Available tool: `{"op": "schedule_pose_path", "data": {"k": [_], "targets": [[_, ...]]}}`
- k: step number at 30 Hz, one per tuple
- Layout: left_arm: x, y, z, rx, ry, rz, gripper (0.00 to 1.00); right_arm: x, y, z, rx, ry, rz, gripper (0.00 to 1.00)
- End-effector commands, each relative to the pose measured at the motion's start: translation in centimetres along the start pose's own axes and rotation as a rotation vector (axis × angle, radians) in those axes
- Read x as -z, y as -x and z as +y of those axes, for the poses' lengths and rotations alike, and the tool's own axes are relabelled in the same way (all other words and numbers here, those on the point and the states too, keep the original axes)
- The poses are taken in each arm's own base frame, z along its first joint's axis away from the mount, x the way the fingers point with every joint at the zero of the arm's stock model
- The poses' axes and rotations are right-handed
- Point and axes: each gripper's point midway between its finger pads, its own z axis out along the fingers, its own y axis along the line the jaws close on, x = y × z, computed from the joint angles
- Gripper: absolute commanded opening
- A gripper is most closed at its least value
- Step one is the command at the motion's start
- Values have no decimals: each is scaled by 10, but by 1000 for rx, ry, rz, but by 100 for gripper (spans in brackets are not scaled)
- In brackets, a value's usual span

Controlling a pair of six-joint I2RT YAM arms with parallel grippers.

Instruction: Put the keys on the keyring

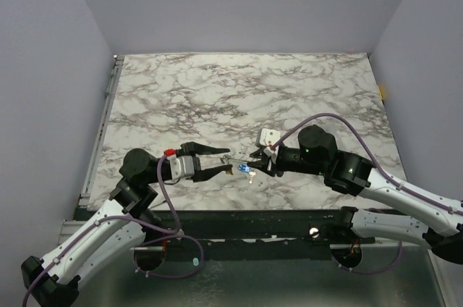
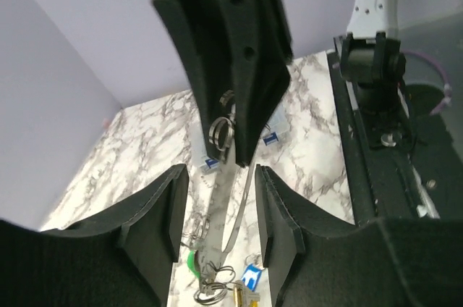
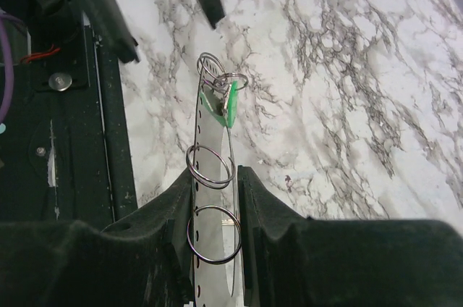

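Observation:
My right gripper (image 1: 257, 163) (image 3: 215, 177) is shut on the keyring (image 3: 211, 137), a thin grey hoop seen edge-on that juts out from its fingers toward the left arm. Two small split rings (image 3: 210, 166) hang on the hoop by the fingertips. Two keys cluster at the hoop's far end: a green one and a brassy one (image 2: 239, 296); a blue one is below the hoop, near my right fingertips. My left gripper (image 1: 228, 159) (image 2: 221, 177) stands open, its fingers either side of the keyring (image 2: 233, 209) without touching it.
The marble table (image 1: 239, 90) stretches away behind both arms, with lilac walls on three sides. A black mounting rail (image 1: 239, 216) runs along the near edge, just below the grippers.

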Motion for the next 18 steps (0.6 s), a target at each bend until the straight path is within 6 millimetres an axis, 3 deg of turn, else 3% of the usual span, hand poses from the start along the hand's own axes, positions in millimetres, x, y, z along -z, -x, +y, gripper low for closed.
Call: {"op": "schedule_pose_path", "data": {"k": [1,6,9,15,18], "targets": [[-10,30,33,340,179,-28,42,6,3,-13,47,-111,21,1],[-28,34,37,525,149,17,42,6,-14,-5,41,-90,123,1],[-40,24,33,626,115,87,43,9,-18,4,23,-50,152,1],[-59,12,0,691,-16,162,48,18,-17,19,-52,16,191,1],[-64,-3,-14,698,-38,203,49,21,-15,30,-92,75,217,1]]}}
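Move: The small rings on the keyring, gripped at the right fingertips, lie about 7 cm to the left hand's right, level fore-and-aft and some 2 cm higher. The keyring's free end with the green key hangs about 4 cm below the left hand, straight under it; the yellow key hangs 5 cm below and 2 cm back. The blue key lies some 4 cm right, 3 cm back and 16 cm below. From the right hand the rings are 1 cm left. Open left hand arcs up, then down, 6 cm right towards the rings, rolling; right hand sinks 3 cm. ##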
